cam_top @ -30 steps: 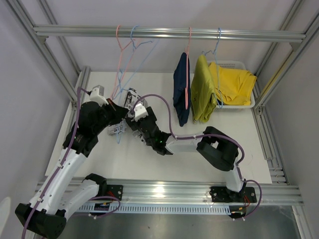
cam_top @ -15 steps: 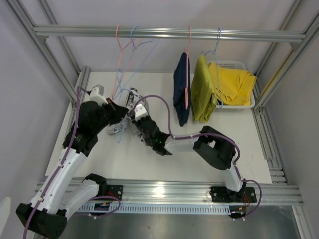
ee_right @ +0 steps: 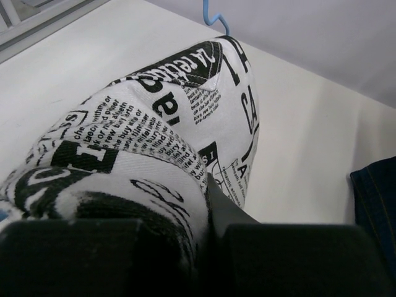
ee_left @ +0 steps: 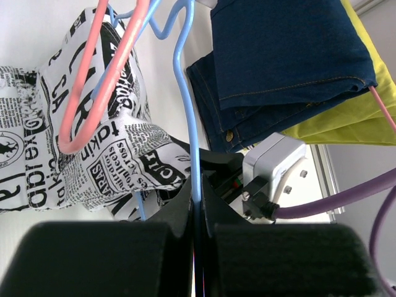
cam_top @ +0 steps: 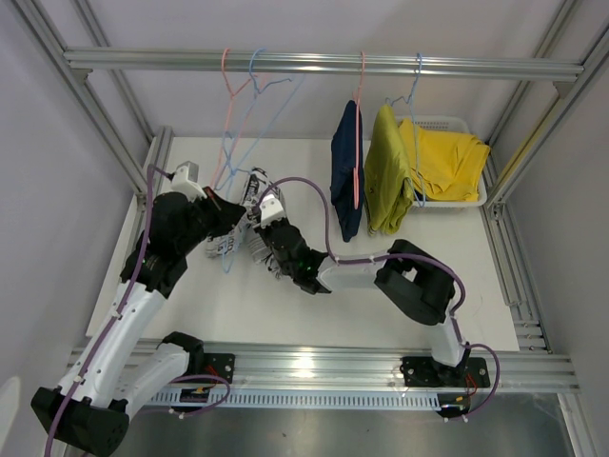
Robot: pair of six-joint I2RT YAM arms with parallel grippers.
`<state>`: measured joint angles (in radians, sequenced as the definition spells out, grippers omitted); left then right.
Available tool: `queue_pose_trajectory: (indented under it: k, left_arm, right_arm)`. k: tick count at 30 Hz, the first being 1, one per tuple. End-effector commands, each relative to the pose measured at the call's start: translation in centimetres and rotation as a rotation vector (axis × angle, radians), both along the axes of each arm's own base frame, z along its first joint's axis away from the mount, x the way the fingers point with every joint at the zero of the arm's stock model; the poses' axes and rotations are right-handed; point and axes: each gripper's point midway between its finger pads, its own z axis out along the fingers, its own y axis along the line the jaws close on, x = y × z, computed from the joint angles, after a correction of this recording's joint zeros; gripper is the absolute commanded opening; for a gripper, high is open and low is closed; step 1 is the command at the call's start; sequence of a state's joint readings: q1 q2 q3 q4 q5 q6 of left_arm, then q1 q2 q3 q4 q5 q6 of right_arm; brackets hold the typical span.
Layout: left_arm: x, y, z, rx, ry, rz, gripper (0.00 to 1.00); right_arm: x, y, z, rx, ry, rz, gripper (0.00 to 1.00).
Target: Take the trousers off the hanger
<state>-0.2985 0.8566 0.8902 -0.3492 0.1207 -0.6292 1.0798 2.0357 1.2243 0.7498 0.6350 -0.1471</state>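
The black-and-white print trousers point(ee_right: 161, 124) lie bunched at the table's left, draped over a blue hanger point(ee_left: 189, 136). My left gripper point(ee_left: 195, 201) is shut on that hanger's wire, above the cloth point(cam_top: 249, 188). An empty pink hanger point(ee_left: 93, 93) hangs just left of the blue wire. My right gripper point(ee_right: 207, 198) is shut on a fold of the print trousers, close to the left gripper point(cam_top: 221, 211). Navy trousers point(cam_top: 347, 171) hang on a pink hanger from the rail. Mustard-olive trousers point(cam_top: 387, 176) hang beside them.
A white basket point(cam_top: 481, 195) at the back right holds folded yellow trousers point(cam_top: 447, 162). The aluminium rail point(cam_top: 324, 63) crosses the back, with frame posts at both sides. My right arm's purple cable point(ee_left: 346, 198) runs close to the left gripper.
My right gripper has shut on the print trousers, having stood open a second ago. It has otherwise barely moved. The left arm has held still.
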Motion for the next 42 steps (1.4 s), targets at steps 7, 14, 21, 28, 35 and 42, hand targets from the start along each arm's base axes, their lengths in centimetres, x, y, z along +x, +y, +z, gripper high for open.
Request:
queue_pose_trajectory:
  k: [7, 14, 21, 28, 35, 42]
  left_arm:
    - [0.5, -0.5, 3.8, -0.048, -0.116, -0.025, 0.01]
    - [0.6, -0.5, 3.6, -0.044, -0.114, -0.028, 0.01]
    - [0.6, -0.6, 3.6, -0.041, -0.113, -0.03, 0.01]
    - [0.9, -0.7, 3.2, -0.034, -0.103, -0.032, 0.01]
    - [1.1, -0.7, 3.0, -0.029, -0.095, -0.032, 0.01]
    - [1.2, -0.8, 2.6, -0.025, -0.082, -0.038, 0.01]
  right_arm:
    - [-0.2, -2.7, 12.1, 0.188, -0.094, -0.046, 0.0]
    - [-1.5, -3.3, 16.2, 0.205, -0.131, -0.046, 0.0]
    - [-2.4, -3.9, 18.6, 0.191, -0.156, -0.054, 0.0]
    - [-3.0, -4.8, 20.9, 0.181, -0.18, -0.078, 0.0]
    - [-3.9, -6.0, 24.0, 0.175, -0.214, -0.09, 0.0]
    - [-5.1, -7.8, 26.7, 0.17, -0.247, -0.116, 0.0]
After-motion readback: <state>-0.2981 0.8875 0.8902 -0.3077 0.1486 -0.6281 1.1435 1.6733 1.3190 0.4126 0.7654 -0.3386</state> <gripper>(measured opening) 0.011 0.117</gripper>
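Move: The right hand, already gripping the newspaper-print trousers, has the basket about 48 cm to its right, 20 cm ahead and some 12 cm lower. On the way hang the navy trousers, roughly 21 cm right and 7 cm ahead, and the olive ones, 30 cm right and 7 cm ahead, both about level with the hand. The left hand, shut on the blue hanger, has the printed trousers' middle about 6 cm ahead, straight below by 13 cm. Keeping its pinch on the printed trousers, the right hand hauls them upward about 16 cm, drifting some 5 cm to its right and a little back towards its base, away from the hanger's lower loop, while the fingers tip up slightly. The left hand keeps hold of the blue hanger and stays almost in place. ##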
